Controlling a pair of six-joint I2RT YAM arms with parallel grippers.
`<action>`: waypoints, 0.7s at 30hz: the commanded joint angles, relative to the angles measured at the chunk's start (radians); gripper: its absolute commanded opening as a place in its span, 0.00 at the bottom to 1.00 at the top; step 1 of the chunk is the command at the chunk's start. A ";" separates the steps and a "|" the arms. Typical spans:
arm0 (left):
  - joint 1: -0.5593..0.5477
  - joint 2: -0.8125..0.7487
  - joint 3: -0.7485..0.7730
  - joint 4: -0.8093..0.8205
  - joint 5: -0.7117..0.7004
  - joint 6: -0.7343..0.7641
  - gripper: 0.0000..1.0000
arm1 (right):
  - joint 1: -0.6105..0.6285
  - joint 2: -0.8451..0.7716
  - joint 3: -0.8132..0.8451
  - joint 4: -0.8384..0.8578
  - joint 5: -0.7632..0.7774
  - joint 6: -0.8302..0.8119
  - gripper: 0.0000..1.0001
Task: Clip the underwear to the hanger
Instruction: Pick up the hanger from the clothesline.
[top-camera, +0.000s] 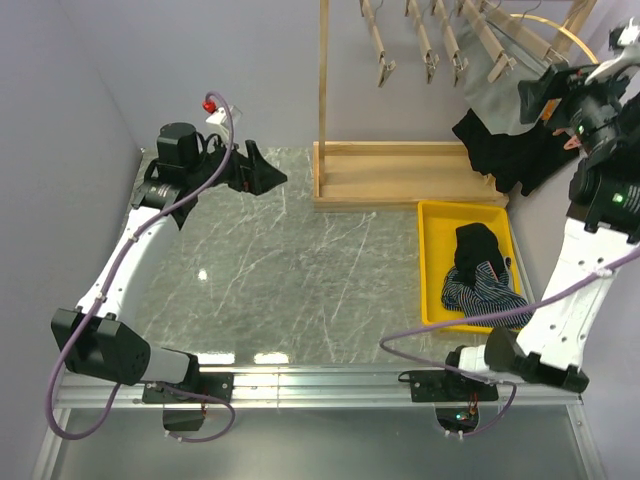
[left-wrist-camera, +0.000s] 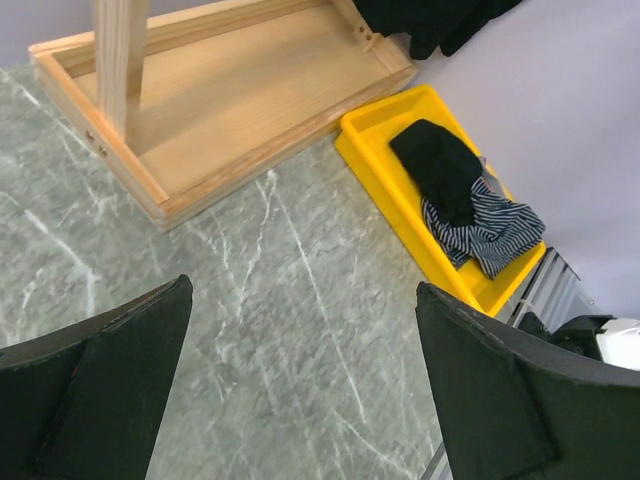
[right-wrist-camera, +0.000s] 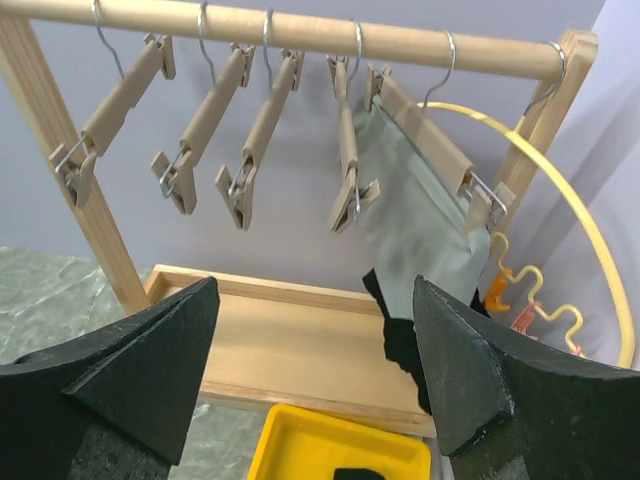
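Note:
Several wooden clip hangers (right-wrist-camera: 265, 125) hang from the rod (right-wrist-camera: 300, 35) of a wooden rack. On the rightmost hanger (right-wrist-camera: 430, 140) a grey underwear (right-wrist-camera: 415, 200) is clipped and hangs down; the same grey underwear (top-camera: 488, 100) shows in the top view. A black garment (right-wrist-camera: 405, 350) hangs lower behind it. My right gripper (right-wrist-camera: 315, 370) is open, raised in front of the grey piece with nothing between its fingers; the right gripper (top-camera: 545, 95) is at the upper right. My left gripper (top-camera: 262, 170) hovers open and empty over the table's back left.
A yellow tray (top-camera: 432, 260) right of centre holds a black underwear (top-camera: 478, 245) and a striped one (top-camera: 485, 290). The rack's wooden base (top-camera: 390, 175) lies behind it, its upright post (top-camera: 323, 70) at the left end. A yellow hoop (right-wrist-camera: 590, 230) and orange hooks (right-wrist-camera: 500, 290) hang at the rack's right.

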 joint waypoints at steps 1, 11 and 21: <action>0.009 -0.053 -0.021 0.007 -0.004 0.034 0.99 | -0.004 0.093 0.163 -0.131 -0.017 0.014 0.84; 0.011 -0.035 -0.004 -0.068 -0.123 0.000 0.99 | 0.016 0.247 0.299 -0.176 -0.105 0.112 0.84; 0.025 0.010 0.002 -0.215 -0.177 0.087 0.99 | 0.122 0.084 -0.047 -0.118 -0.044 0.074 0.84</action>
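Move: The black underwear in the yellow basket lies almost straight below the right hand, about 55 cm down and 4 cm ahead, with the striped underwear some 9 cm nearer the base and 2 cm to its right. The wooden hanger with the grey underwear is about 21 cm ahead of that hand, 6 cm right and 3 cm below. The nearest bare hanger is 20 cm ahead and 2 cm left. From the left hand the black underwear is 45 cm right, level ahead, 33 cm below. Down from in front of the clothesline towards the basket goes the empty right hand, touching nothing: it first eases forward some 5 cm, then sinks about 11 cm while swinging 4 cm left, fingers tipping down some 20 degrees and still wide open. The left hand, also open and empty, sinks about 5 cm over the table, slips 3 cm left and tips down slightly. ##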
